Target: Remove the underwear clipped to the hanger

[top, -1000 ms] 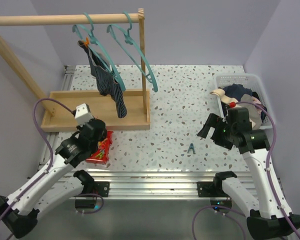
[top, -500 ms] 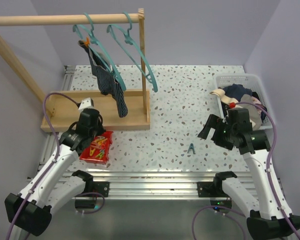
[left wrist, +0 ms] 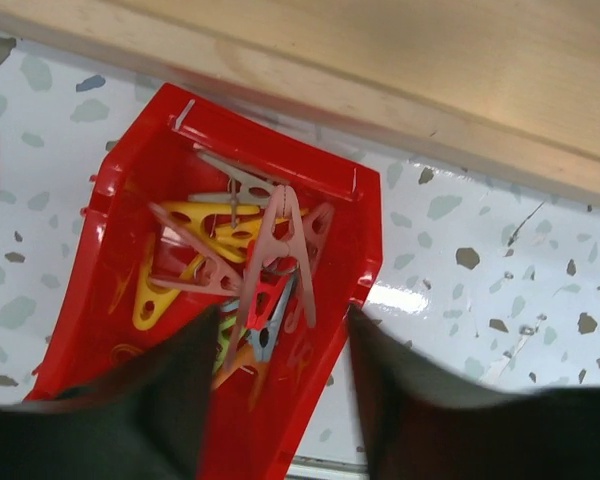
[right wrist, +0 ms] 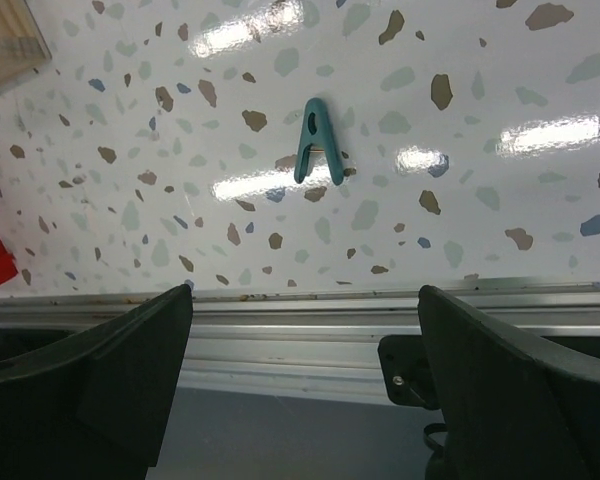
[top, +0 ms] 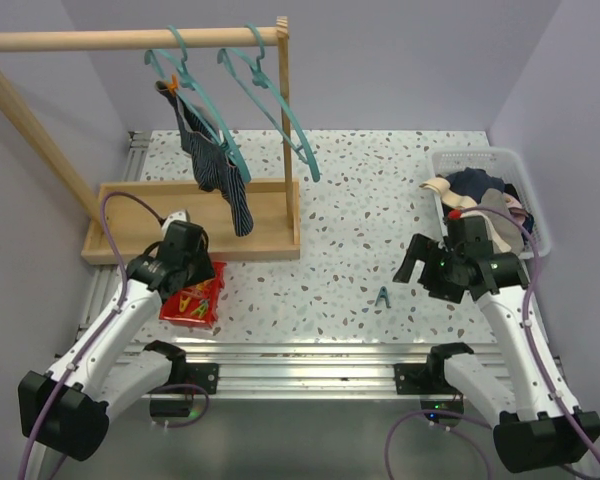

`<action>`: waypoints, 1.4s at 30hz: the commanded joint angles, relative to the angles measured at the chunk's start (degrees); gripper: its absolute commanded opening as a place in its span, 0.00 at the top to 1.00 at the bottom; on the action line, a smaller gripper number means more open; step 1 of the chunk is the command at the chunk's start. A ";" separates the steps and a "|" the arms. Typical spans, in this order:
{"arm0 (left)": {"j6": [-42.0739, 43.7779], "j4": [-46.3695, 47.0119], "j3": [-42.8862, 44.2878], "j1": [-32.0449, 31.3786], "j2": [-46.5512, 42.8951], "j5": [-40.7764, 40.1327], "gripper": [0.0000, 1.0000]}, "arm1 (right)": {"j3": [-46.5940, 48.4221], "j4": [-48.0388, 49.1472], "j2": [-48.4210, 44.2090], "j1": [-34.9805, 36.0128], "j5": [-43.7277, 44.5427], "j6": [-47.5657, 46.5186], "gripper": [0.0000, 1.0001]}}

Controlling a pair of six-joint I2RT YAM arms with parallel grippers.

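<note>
Dark navy striped underwear (top: 217,170) hangs from the left teal hanger (top: 195,105) on the wooden rail, held at its upper end by an orange clip (top: 166,88). The second teal hanger (top: 275,105) is bare. My left gripper (top: 186,277) hovers over a red tray (top: 168,312); in the left wrist view the left gripper (left wrist: 282,322) is open, with a pink clip (left wrist: 280,245) lying among the clips below. My right gripper (top: 415,262) stands open above the table, nothing between its fingers (right wrist: 130,350).
A teal clip (top: 382,297) (right wrist: 317,140) lies loose on the speckled table. A white basket (top: 475,158) at the right holds dark and beige cloth. The wooden rack base (top: 270,215) lies behind the red tray (left wrist: 120,240).
My left gripper shifted over the red tray and opened; a pink clip now lies in the tray. The bare hanger swung slightly. The right arm barely moved.
</note>
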 commanded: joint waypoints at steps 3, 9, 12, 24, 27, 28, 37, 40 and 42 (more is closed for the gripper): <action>-1.66 -5.91 4.43 0.50 -1.59 0.02 0.25 | -1.26 0.84 2.05 0.10 -0.25 -2.20 0.02; -1.92 -8.81 8.11 0.50 -5.45 -0.16 0.02 | -3.37 3.39 7.67 1.84 1.32 -3.52 0.02; -1.93 -9.60 10.57 0.50 -8.88 0.54 0.00 | -2.85 4.27 11.63 5.19 3.79 -3.35 0.02; -1.75 -13.29 13.57 0.50 -12.48 4.41 0.00 | -1.79 14.63 28.33 11.61 11.71 1.75 0.12; -1.75 -13.47 13.57 0.50 -13.37 4.59 0.00 | -1.97 17.10 31.84 12.58 11.62 3.41 0.15; -1.75 -13.56 13.49 0.50 -13.54 4.67 0.00 | -2.23 18.58 33.42 12.58 11.18 3.86 0.16; -1.49 -14.78 13.66 0.50 -14.42 4.24 0.00 | -4.25 22.02 38.27 13.46 12.32 8.17 0.37; -1.49 -14.88 13.57 0.50 -15.12 3.97 0.00 | -5.74 23.07 38.88 13.54 12.23 8.34 0.45; -1.49 -14.88 13.31 0.50 -15.30 4.06 0.00 | -6.97 23.78 39.49 13.54 11.80 8.52 0.52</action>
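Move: The dark green clip lies on the table about 3 cm ahead of the right hand and 4 cm to its left, some 16 cm below. The white laundry basket's middle is roughly 26 cm ahead of that hand and 19 cm to its right. The red tray's middle is some 7 cm below the left hand, about 3 cm back and 2 cm to its left, with the wooden box about 13 cm ahead of the hand and 2 cm to its left. The dark green clip is approached by the right hand, which sinks about 15 cm, also easing forward and left, while its fingers tip to point nearly straight down and close halfway around the clip; a pinch can't be seen yet. The left hand spreads its half-open fingers fully to free the pink clip into the red tray, then lifts nearly 10 cm and draws back slightly. ##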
